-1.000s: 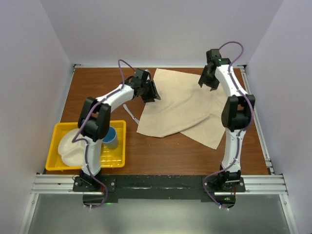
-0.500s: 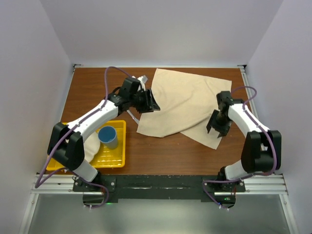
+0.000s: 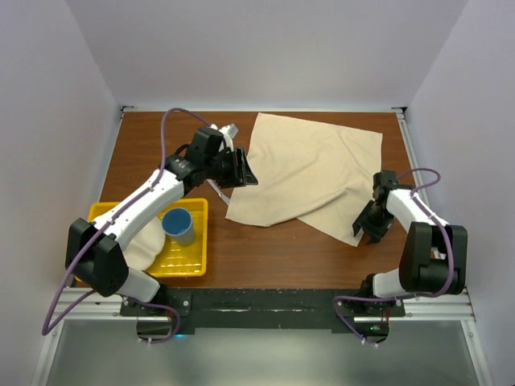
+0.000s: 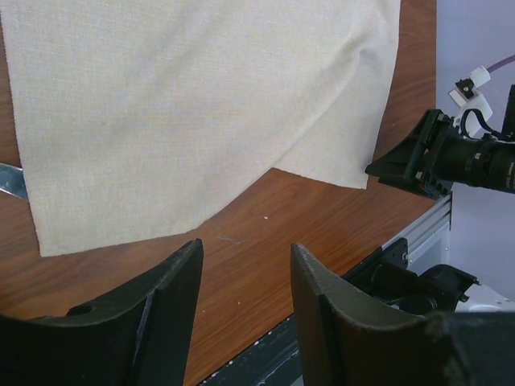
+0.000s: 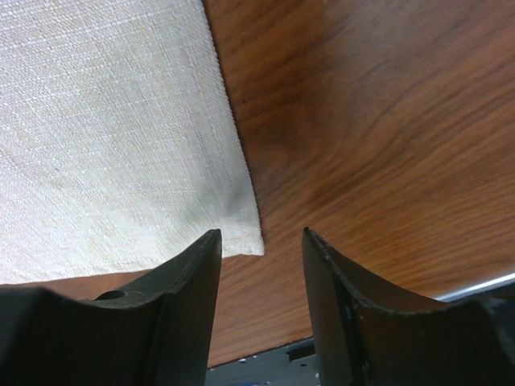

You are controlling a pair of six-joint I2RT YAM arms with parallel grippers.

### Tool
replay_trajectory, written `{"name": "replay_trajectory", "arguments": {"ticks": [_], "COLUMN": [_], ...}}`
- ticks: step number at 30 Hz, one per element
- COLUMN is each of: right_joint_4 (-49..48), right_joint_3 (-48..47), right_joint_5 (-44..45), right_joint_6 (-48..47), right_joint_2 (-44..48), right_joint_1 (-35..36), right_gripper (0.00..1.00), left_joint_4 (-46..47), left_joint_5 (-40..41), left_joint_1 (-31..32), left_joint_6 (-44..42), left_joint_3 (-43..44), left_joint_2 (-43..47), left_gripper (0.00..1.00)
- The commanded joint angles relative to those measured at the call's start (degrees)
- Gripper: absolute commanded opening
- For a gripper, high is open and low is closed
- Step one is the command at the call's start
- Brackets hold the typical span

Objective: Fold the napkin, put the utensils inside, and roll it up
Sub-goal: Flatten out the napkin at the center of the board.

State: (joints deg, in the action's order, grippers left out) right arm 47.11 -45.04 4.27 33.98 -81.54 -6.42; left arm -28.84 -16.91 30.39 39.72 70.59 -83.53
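The beige napkin (image 3: 306, 169) lies spread on the brown table with a fold across its near right part, and it also fills the left wrist view (image 4: 185, 104). A slim silver knife (image 3: 217, 191) pokes out from under its left edge (image 4: 10, 181). My left gripper (image 3: 241, 169) hovers open at that left edge, with only bare table between its fingers (image 4: 245, 249). My right gripper (image 3: 368, 229) is open and low at the napkin's near right corner. That corner (image 5: 245, 233) lies just ahead of its fingertips (image 5: 259, 233), and nothing is gripped.
A yellow tray (image 3: 187, 259) at the near left holds a blue cup (image 3: 180, 225) and a white plate (image 3: 141, 245). A metal rail (image 3: 265, 301) runs along the near edge. White walls enclose the table on three sides.
My right arm swung from the napkin's far right corner down to its near right corner, jaws narrowing slightly. My left arm shifted a little left and nearer along the left edge.
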Motion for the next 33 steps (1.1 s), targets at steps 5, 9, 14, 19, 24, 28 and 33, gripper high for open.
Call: {"name": "replay_trajectory", "arguments": {"ticks": [5, 9, 14, 19, 24, 28, 33], "right_joint_4": [-5.01, -6.15, -7.39, -2.4, 5.96, 11.95, 16.26], "right_joint_3": [2.58, 3.81, 4.61, 2.5, -3.2, -6.73, -11.39], "right_joint_5": [-3.22, -4.01, -0.07, 7.49, 19.66, 27.02, 30.62], "right_joint_6": [2.58, 4.43, 6.63, 7.68, 9.44, 10.86, 11.03], "right_joint_2": [-1.16, -2.48, -3.63, -0.91, 2.87, 7.43, 7.98], "right_joint_1": [-0.18, -0.09, -0.26, -0.27, -0.35, -3.86, -6.68], "right_gripper": [0.46, 0.46, 0.08, 0.0, 0.0, 0.0, 0.0], "left_joint_4": [-0.96, -0.87, -0.78, -0.34, 0.98, 1.07, -0.07], "left_joint_5": [0.91, 1.09, 1.7, 2.31, 2.67, 3.02, 2.49], "left_joint_1": [-0.77, -0.77, -0.77, -0.77, -0.77, -0.77, -0.77], "left_joint_6": [-1.32, -0.96, -0.44, -0.17, -0.17, -0.96, -2.19], "left_joint_3": [0.34, 0.25, -0.01, -0.8, -3.0, -3.79, -3.44], "left_joint_2": [2.67, 3.02, 3.37, 4.33, 5.83, 6.62, 7.5], "left_gripper": [0.52, 0.52, 0.52, 0.5, 0.5, 0.5, 0.5]}}
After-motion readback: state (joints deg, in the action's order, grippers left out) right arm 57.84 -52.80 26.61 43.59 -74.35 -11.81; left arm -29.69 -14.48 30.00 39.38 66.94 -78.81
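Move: The napkin's near-right corner lies almost under the right hand, about 1 cm to its left and 2 cm below. From that hand, the napkin's middle is some 23 cm ahead and 14 cm left, and its near-left corner about 9 cm ahead and 40 cm left. From the left hand, the near-right corner lies roughly 37 cm right, 9 cm back and 19 cm below. The right hand sinks, pinches the napkin's near-right corner, then pulls right about 9 cm, rising some 8 cm. ##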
